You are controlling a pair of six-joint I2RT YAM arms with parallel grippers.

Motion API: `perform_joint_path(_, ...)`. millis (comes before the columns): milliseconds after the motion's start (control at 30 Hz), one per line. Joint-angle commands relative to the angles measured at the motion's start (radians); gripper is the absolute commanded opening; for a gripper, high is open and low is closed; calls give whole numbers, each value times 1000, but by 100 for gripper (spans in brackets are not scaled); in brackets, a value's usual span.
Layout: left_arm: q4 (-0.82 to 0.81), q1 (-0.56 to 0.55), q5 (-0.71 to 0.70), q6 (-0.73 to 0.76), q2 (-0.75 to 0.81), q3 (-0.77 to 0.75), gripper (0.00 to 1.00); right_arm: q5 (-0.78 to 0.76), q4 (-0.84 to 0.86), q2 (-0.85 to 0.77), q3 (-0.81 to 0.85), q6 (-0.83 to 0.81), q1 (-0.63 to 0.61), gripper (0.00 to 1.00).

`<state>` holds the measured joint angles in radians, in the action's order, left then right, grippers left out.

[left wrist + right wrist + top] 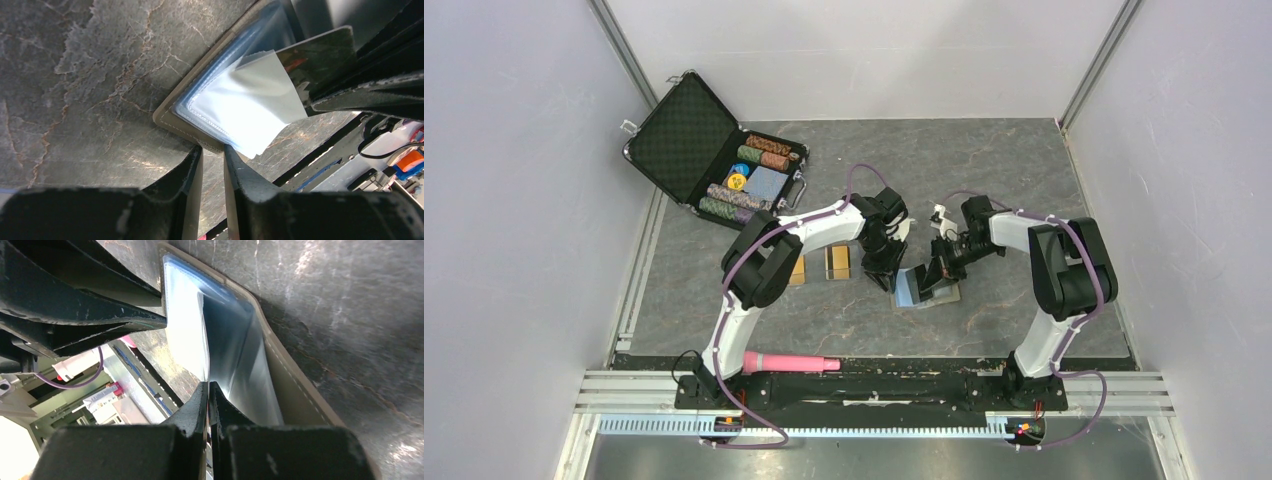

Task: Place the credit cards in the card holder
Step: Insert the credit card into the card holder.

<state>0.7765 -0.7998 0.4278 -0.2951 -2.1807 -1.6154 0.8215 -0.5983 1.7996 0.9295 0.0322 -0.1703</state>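
Note:
The card holder (918, 292) lies open on the table, light blue inside with a taupe rim (170, 118) (295, 385). My right gripper (937, 270) (208, 384) is shut on the glossy black credit card (320, 50) (235, 350). It holds the card tilted, with the lower end under a clear pocket flap (255, 100) of the holder. My left gripper (885, 279) (212, 148) stands at the holder's left edge, its jaws a little apart, tips at the rim and nothing between them. Two orange-gold credit cards (797, 270) (839, 262) lie flat to the left.
An open black case of poker chips (714, 150) sits at the back left. A pink cylinder (789, 362) lies on the rail at the near edge, by the left arm's base. Grey walls enclose the table on three sides.

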Motion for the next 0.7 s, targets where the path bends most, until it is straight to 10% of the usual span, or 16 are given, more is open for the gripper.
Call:
perform_joint_path(0, 1, -9, -41, 62, -51, -8, 29, -25, 5, 20, -26, -23, -26, 0)
perform_joint_path(667, 4, -9, -32, 52, -56, -14, 5, -266, -20, -112, -34, 75, -92, 37)
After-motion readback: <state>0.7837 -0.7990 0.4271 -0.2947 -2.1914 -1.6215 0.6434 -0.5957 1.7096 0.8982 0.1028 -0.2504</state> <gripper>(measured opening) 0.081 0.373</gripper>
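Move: The card holder lies open just under the right hand, its middle about 2 cm to the left, 1 cm back and 2 cm below; the card already in that hand's grip is centred some 3 cm to the left, level ahead and a centimetre lower, with one end in a clear pocket. The nearer gold card lies roughly 19 cm left, 4 cm farther out and 2 cm lower. From the left hand, at the holder's left rim, the holder's middle is about 7 cm right, level ahead and 1 cm below. Still pinching the card, the right hand first eases back and slightly left along the holder, pushing the card a little farther into its clear pocket, then opens its fingers from shut to a good third and lets go of it, ending about 1 cm back of where it began, after a small dip and partial rise, with its fingers tipped some 10 degrees more steeply down. The left hand stays in place beside the holder's left rim and draws its slightly open fingertips nearly shut. ##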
